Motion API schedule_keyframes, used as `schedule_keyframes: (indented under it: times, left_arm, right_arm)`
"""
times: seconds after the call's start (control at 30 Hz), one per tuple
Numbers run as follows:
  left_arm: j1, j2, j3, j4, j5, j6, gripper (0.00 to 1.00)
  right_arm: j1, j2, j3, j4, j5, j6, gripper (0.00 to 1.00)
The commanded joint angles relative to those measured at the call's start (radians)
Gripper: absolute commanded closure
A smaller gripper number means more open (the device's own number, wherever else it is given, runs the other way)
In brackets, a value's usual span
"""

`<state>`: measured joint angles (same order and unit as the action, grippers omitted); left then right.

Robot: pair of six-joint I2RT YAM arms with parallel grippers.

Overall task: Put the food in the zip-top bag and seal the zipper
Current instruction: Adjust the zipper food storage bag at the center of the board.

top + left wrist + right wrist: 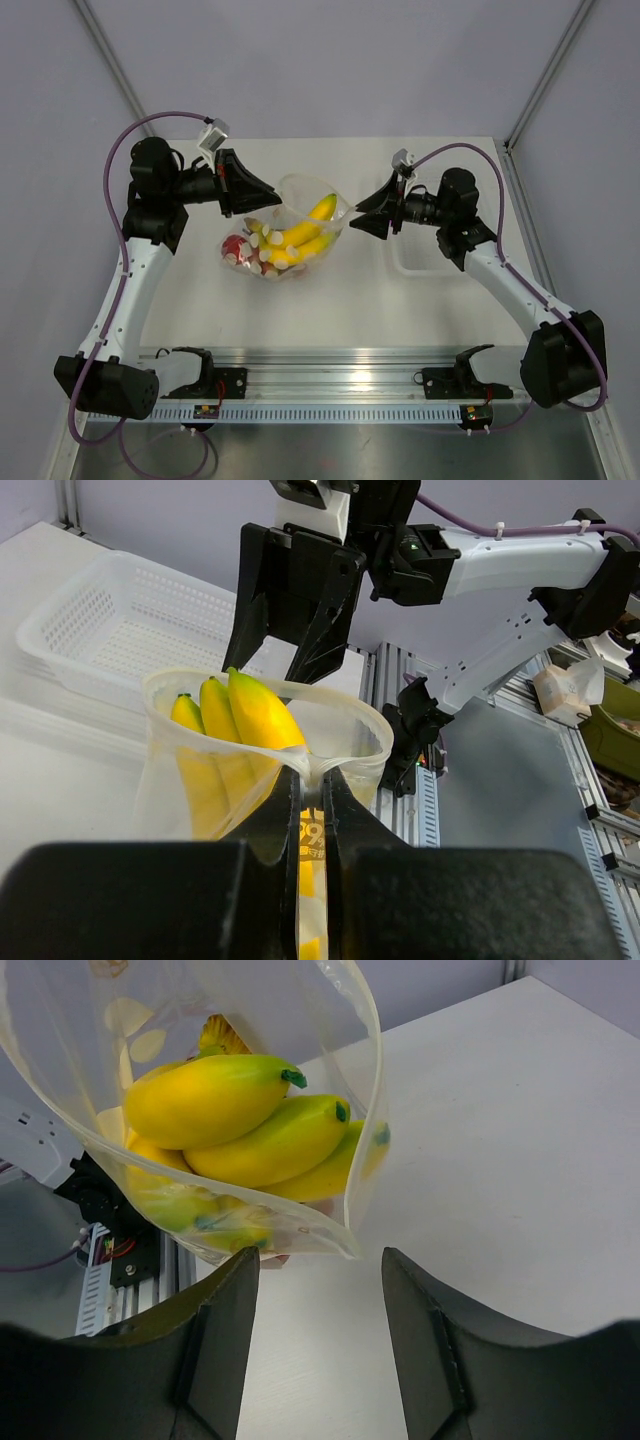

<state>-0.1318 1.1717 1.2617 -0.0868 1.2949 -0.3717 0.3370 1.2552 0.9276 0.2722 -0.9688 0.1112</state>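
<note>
The clear dotted zip-top bag [290, 200] hangs over the table's middle with its mouth wide open. Yellow bananas [305, 237] and red strawberries [237, 250] lie inside it. My left gripper [270, 198] is shut on the bag's rim [315, 770], pinching the zipper strip [200, 677] between its fingers; the bananas [250, 715] stand just behind. My right gripper [358, 215] is open, right of the bag's mouth. In the right wrist view the bag's lower corner [350, 1248] hangs just above the gap between the right gripper's [320, 1260] fingers, untouched, with the bananas [230, 1110] behind the film.
A clear rigid tray [430, 262] sits on the table under the right arm, also seen as a perforated tray [110, 620] in the left wrist view. An aluminium rail [330, 365] runs along the near edge. Grey walls close off the back and sides.
</note>
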Motion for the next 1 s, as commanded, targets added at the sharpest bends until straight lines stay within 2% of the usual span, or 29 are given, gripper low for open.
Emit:
schedule_keyframes:
  times: [0.0, 0.2, 0.4, 0.43, 0.53, 0.63, 0.67, 0.83, 0.93, 0.97]
  left_arm:
    - [0.006, -0.009, 0.054, 0.082, 0.041, -0.016, 1.0]
    - [0.006, -0.015, 0.051, 0.081, 0.06, -0.03, 1.0]
    - [0.006, -0.02, 0.047, 0.082, 0.061, -0.033, 1.0]
    - [0.006, -0.02, 0.044, 0.082, 0.06, -0.032, 1.0]
    - [0.006, -0.018, 0.041, 0.075, 0.053, -0.019, 1.0]
    - [0.006, -0.012, 0.039, 0.027, 0.04, 0.017, 1.0]
    - [0.008, -0.01, 0.039, 0.01, 0.035, 0.028, 1.0]
    - [0.046, -0.004, 0.057, -0.027, 0.001, 0.024, 1.0]
    - [0.089, -0.029, 0.039, 0.051, -0.06, -0.051, 1.0]
    - [0.089, -0.033, 0.035, 0.027, -0.104, -0.041, 1.0]
  right_arm:
    - [-0.007, 0.024, 0.054, 0.073, -0.103, 0.027, 0.41]
    - [-0.007, 0.093, 0.088, 0.191, -0.162, 0.131, 0.49]
    - [-0.007, 0.105, 0.103, 0.271, -0.143, 0.192, 0.6]
    - [-0.007, 0.104, 0.103, 0.272, -0.139, 0.199, 0.67]
    - [-0.007, 0.089, 0.099, 0.282, -0.137, 0.208, 0.77]
    - [-0.007, 0.07, 0.093, 0.285, -0.14, 0.219, 0.98]
    - [-0.007, 0.059, 0.093, 0.285, -0.14, 0.22, 1.0]
    - [-0.009, -0.025, 0.099, 0.254, -0.12, 0.22, 1.0]
    - [-0.007, -0.157, 0.103, 0.172, -0.043, 0.141, 1.0]
    - [-0.007, -0.184, 0.094, 0.159, 0.0, 0.128, 1.0]
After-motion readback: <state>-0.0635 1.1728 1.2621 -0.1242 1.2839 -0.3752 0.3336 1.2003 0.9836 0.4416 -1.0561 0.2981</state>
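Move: The left hand already pinches the bag's left rim corner; the free right rim corner lies about 14 cm to its right, 2 cm back and 8 cm lower. From the open right hand that corner is nearly between the fingers, about 2 cm to its left and 1 cm ahead. The bananas in the bag lie some 10 cm left of the right hand, 3 cm back and 5 cm lower. The right fingers close fully on the bag's right rim corner and pinch it, after the hand eases about 1.5 cm left onto it and turns slightly counter-clockwise. The hand then lifts the corner, slowly at first and quickly at the end, about 7 cm up while drawing back some 2.5 cm. The left hand keeps its pinch, nearly still until it shifts about 2 cm left and forward at the end. ##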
